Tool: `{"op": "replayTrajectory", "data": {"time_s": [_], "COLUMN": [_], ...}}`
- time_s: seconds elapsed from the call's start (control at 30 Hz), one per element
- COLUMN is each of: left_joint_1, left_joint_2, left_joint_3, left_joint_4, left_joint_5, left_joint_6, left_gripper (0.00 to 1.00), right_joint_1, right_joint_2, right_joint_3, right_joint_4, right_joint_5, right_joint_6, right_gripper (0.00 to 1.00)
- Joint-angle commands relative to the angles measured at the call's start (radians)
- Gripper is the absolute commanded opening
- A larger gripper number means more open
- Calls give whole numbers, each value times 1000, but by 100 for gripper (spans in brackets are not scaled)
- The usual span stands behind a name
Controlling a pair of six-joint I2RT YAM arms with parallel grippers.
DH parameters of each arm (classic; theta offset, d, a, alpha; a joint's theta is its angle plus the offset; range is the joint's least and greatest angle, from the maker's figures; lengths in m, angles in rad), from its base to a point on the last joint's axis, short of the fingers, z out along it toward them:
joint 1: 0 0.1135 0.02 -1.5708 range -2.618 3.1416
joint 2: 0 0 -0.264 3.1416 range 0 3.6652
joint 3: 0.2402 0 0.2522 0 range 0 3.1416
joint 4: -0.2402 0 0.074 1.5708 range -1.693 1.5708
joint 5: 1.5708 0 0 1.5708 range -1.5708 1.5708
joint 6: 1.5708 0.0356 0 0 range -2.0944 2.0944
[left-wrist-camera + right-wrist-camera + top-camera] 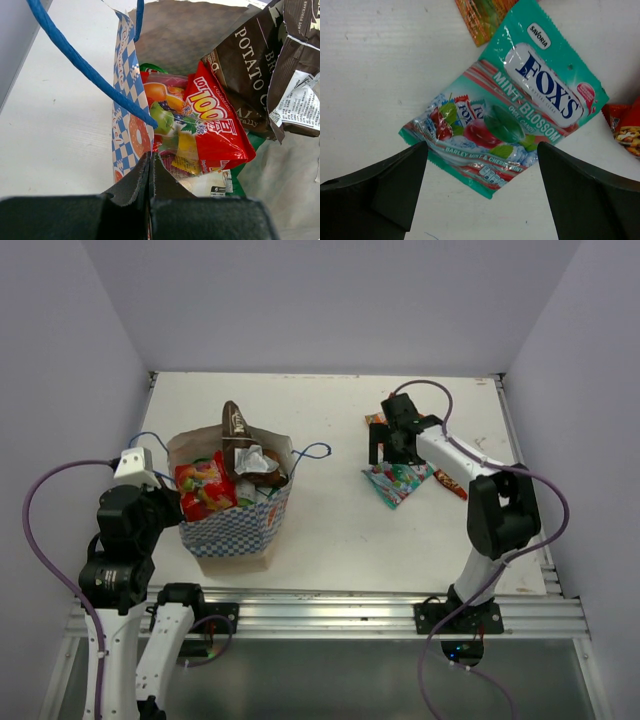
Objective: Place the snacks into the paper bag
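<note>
The paper bag point(235, 530) stands upright at the left of the table, and several snacks stick out of its top. Among them are a red fruit-candy pack point(215, 125) and a brown potato chip bag point(250, 75). My left gripper point(150, 156) is shut on the bag's checked left wall point(125, 100), just below its rim. A teal mint candy packet point(515, 110) lies flat on the table. My right gripper point(482, 150) hovers over the packet's near corner, open, with nothing between its fingers. In the top view this gripper point(385, 452) is right of centre.
An orange packet point(482, 15) lies just beyond the teal one, and a red-orange packet point(625, 127) lies to its right. The bag's blue cord handles point(312, 452) hang out on both sides. Walls close in the table, and a metal rail point(330, 605) runs along the near edge.
</note>
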Motion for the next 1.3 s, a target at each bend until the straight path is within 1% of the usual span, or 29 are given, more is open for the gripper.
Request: {"op": "replayTrajectory", "data": {"time_s": [0.0,0.13,0.23,0.33,0.37,0.4,0.43,0.47,0.5,0.53,0.6,0.67,0.7,0.77,0.8,0.83,0.9,0.93,1.0,1.03,1.1,1.13,1.23,1.27], "left_joint_1": [-8,-8,-8,-8,-8,-8,-8,-8,-8,-8,-8,-8,-8,-8,-8,-8,-8,-8,-8,-8,-8,-8,-8,-8], "left_joint_2": [14,17,20,21,23,23,23,23,24,26,30,33,33,32,33,33,33,35,33,35,37,34,32,33], "left_joint_3": [22,24,27,28,30,30,28,27,25,22,19,17,16,13,10,8,4,2,-2,-4,-4,-4,-1,-1], "left_joint_4": [56,59,58,59,59,61,62,64,67,68,73,81,81,84,85,87,91,94,98,99,101,99,98,96], "left_joint_5": [17,11,2,-1,-1,-3,-4,-4,-3,0,6,11,11,14,16,17,22,25,28,31,32,36,32,32], "left_joint_6": [15,15,20,21,22,22,22,22,22,20,18,17,17,17,15,12,6,3,-1,-2,-5,-5,-6,-8], "left_gripper": [0,0,0,0,0,0,0,0,0,0,0,0,0,0,0,0,0,0,0,0,0,0,0,0], "right_joint_1": [-19,-42,-51,-54,-56,-56,-56,-54,-56,-56,-56,-51,-45,-10,6,45,97,154,208,264,321,375,464,484], "right_joint_2": [13,117,179,201,205,207,207,205,202,196,165,127,71,1,-58,-77,-102,-106,-86,-51,-10,15,102,115], "right_joint_3": [41,35,24,-10,-21,-28,-37,-41,-41,-42,-38,5,24,112,154,250,365,489,614,736,850,942,1027,1022], "right_joint_4": [136,150,141,145,148,150,148,148,142,138,127,104,83,60,43,30,-3,-13,-42,-54,-92,-103,-123,-117], "right_joint_5": [-12,-34,-41,-38,-35,-35,-37,-46,-47,-47,-61,-72,-84,-96,-107,-127,-141,-164,-202,-231,-262,-277,-356,-394], "right_joint_6": [-9,-12,-11,-6,-3,-5,-5,-11,-12,-11,-17,-26,-26,-42,-45,-46,-52,-54,-52,-43,-39,-32,10,20], "right_gripper": [95,94,91,89,86,68,59,43,7,0,0,0,0,0,0,0,0,0,0,0,0,0,0,0]}}
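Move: The teal candy packet lies almost under the open right hand, about 3 cm ahead, 2 cm to its right and 7 cm below. The orange packet is some 16 cm ahead and 3 cm right of the hand, the small red packet about 17 cm right and 4 cm ahead, both flat on the table. The paper bag stands some 38 cm left and 12 cm back. From the left hand the teal packet is roughly 51 cm right, 22 cm ahead and 24 cm below. The right hand dips about 6 cm and a little forward onto the teal packet and shuts its fully open fingers, pinching up its middle. Keeping that grip it climbs steeply some 45 cm, swinging left towards the paper bag by roughly 27 cm and drawing back late, while the wrist tips the fingers up from the table and turns counter-clockwise; the left hand stays shut at the bag's rim. ##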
